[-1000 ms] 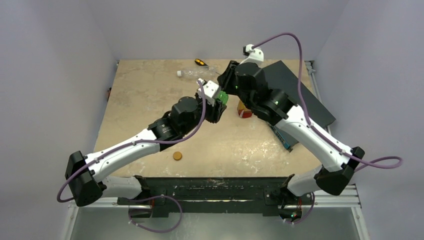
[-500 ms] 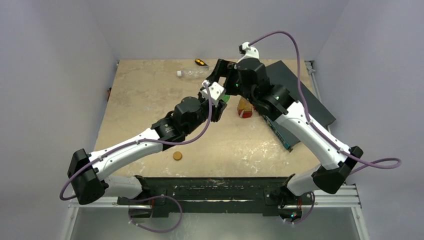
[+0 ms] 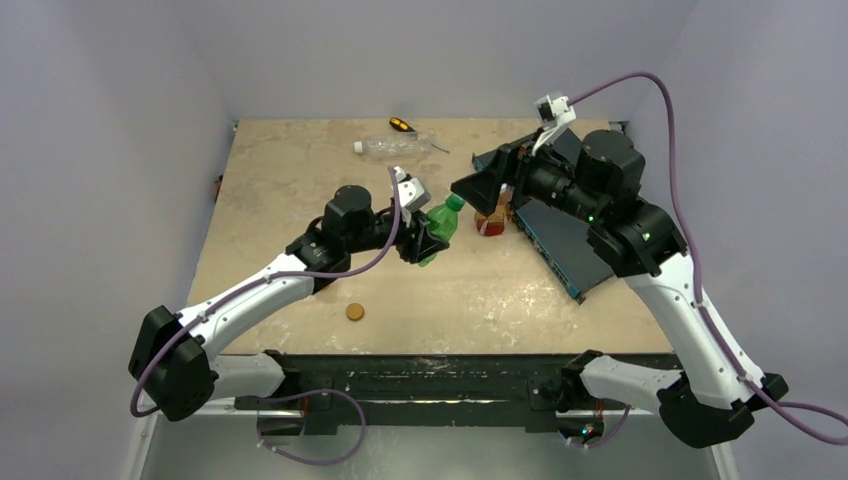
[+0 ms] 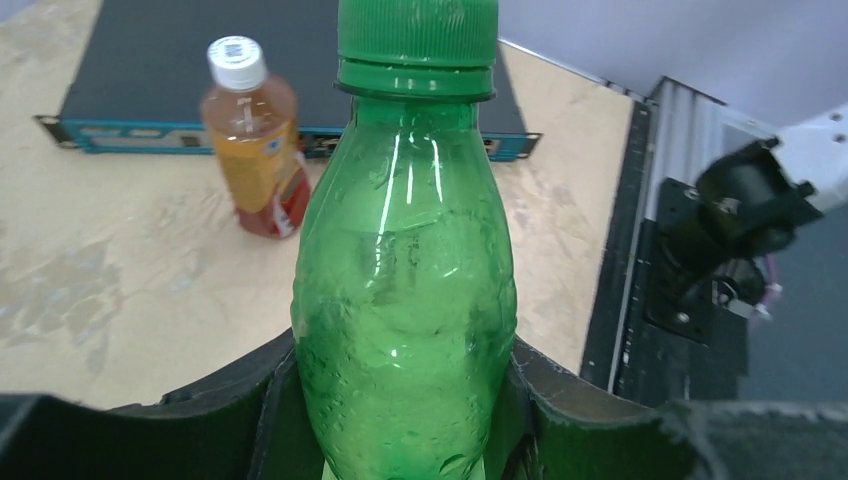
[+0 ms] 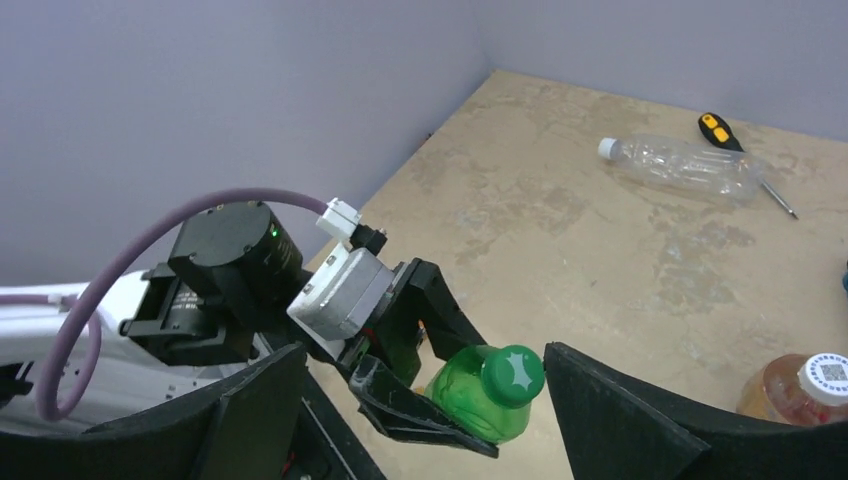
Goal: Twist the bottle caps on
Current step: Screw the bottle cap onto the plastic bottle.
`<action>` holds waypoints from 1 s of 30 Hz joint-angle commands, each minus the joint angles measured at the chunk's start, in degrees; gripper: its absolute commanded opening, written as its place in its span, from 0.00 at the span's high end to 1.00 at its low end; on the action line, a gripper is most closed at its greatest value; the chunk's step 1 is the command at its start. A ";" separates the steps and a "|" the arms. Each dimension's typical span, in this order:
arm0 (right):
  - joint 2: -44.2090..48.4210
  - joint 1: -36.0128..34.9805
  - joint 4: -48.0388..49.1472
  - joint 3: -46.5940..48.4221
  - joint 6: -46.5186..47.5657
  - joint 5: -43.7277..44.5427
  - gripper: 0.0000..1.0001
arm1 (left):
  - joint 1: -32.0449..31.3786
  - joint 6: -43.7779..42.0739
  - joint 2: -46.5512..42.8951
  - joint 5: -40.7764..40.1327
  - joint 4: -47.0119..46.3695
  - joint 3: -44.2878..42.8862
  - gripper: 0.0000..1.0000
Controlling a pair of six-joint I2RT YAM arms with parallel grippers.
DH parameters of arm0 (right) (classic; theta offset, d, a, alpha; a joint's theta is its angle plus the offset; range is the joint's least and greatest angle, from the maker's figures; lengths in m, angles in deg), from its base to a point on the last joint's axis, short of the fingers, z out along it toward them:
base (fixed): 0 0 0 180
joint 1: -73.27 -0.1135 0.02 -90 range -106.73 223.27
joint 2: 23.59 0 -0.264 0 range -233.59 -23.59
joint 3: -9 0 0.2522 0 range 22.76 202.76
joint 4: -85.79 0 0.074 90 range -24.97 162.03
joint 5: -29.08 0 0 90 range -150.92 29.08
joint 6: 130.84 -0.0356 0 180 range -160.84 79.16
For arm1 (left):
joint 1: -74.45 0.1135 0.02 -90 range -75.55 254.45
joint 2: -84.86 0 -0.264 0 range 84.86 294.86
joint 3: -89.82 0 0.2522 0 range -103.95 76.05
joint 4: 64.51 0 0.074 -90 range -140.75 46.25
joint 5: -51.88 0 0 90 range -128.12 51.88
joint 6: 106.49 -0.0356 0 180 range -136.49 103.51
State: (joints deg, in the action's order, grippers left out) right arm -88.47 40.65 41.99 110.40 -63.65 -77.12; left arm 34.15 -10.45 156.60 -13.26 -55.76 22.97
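My left gripper (image 3: 424,236) is shut on the body of a green bottle (image 4: 405,270), which it holds tilted above the table. A green cap (image 5: 512,373) sits on the bottle's neck. My right gripper (image 3: 478,190) is open just right of the cap; in the right wrist view the cap shows in the gap between its spread fingers (image 5: 620,415), touching neither. An amber-orange bottle (image 4: 255,150) with a white cap (image 4: 236,62) stands behind. A clear bottle (image 3: 392,147) with a white cap lies at the back. An orange cap (image 3: 354,312) lies loose near the front.
A black-and-orange screwdriver (image 3: 402,125) lies by the clear bottle at the far edge. A dark flat box with a blue edge (image 3: 560,240) covers the right side of the table (image 3: 280,200), under my right arm.
My right gripper has opened and drawn back to the right, off the green cap. The left arm has shifted a little, and the green bottle with its cap now shows between the arms.
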 commanded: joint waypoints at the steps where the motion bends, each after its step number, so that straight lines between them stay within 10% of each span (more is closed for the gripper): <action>1: -0.38 0.06 -4.30 -1.10 4.62 -6.07 0.12 | 0.82 1.95 -3.34 14.21 -7.51 2.35 1.00; 20: -4.55 -6.45 -14.53 -2.93 4.60 4.07 0.33 | 0.80 1.78 -1.66 17.01 -13.23 5.69 1.00; 30: -5.68 -8.36 -11.14 -4.20 -0.67 6.82 0.73 | 0.72 1.02 -1.85 15.09 -12.89 6.38 1.00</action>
State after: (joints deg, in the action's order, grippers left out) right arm -93.74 33.22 28.46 106.59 -62.21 -73.36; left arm 34.68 -8.72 155.23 2.41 -65.88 29.18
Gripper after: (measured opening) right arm 0.399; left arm 0.464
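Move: The green cap, already on the neck of the green bottle in the left fingers, is about 11 cm below the open right hand, some 3 cm ahead and 3 cm left. From the left hand it is roughly 9 cm up and 3 cm right, level fore and aft. The brown tea bottle stands about 14 cm ahead of the right hand, 5 cm right and 33 cm lower; the loose yellow cap lies 26 cm left, 5 cm back and 42 cm below it. The green bottle, still gripped by the left hand, is drawn back about 5 cm and turned some 15 degrees clockwise, then kept nearly still. Onto its cap the right hand comes down about 11 cm, easing slightly back and left, tipping its fingers downward and rolling left side down; its wide-open fingers narrow all the way and pinch the cap's sides at the end. ##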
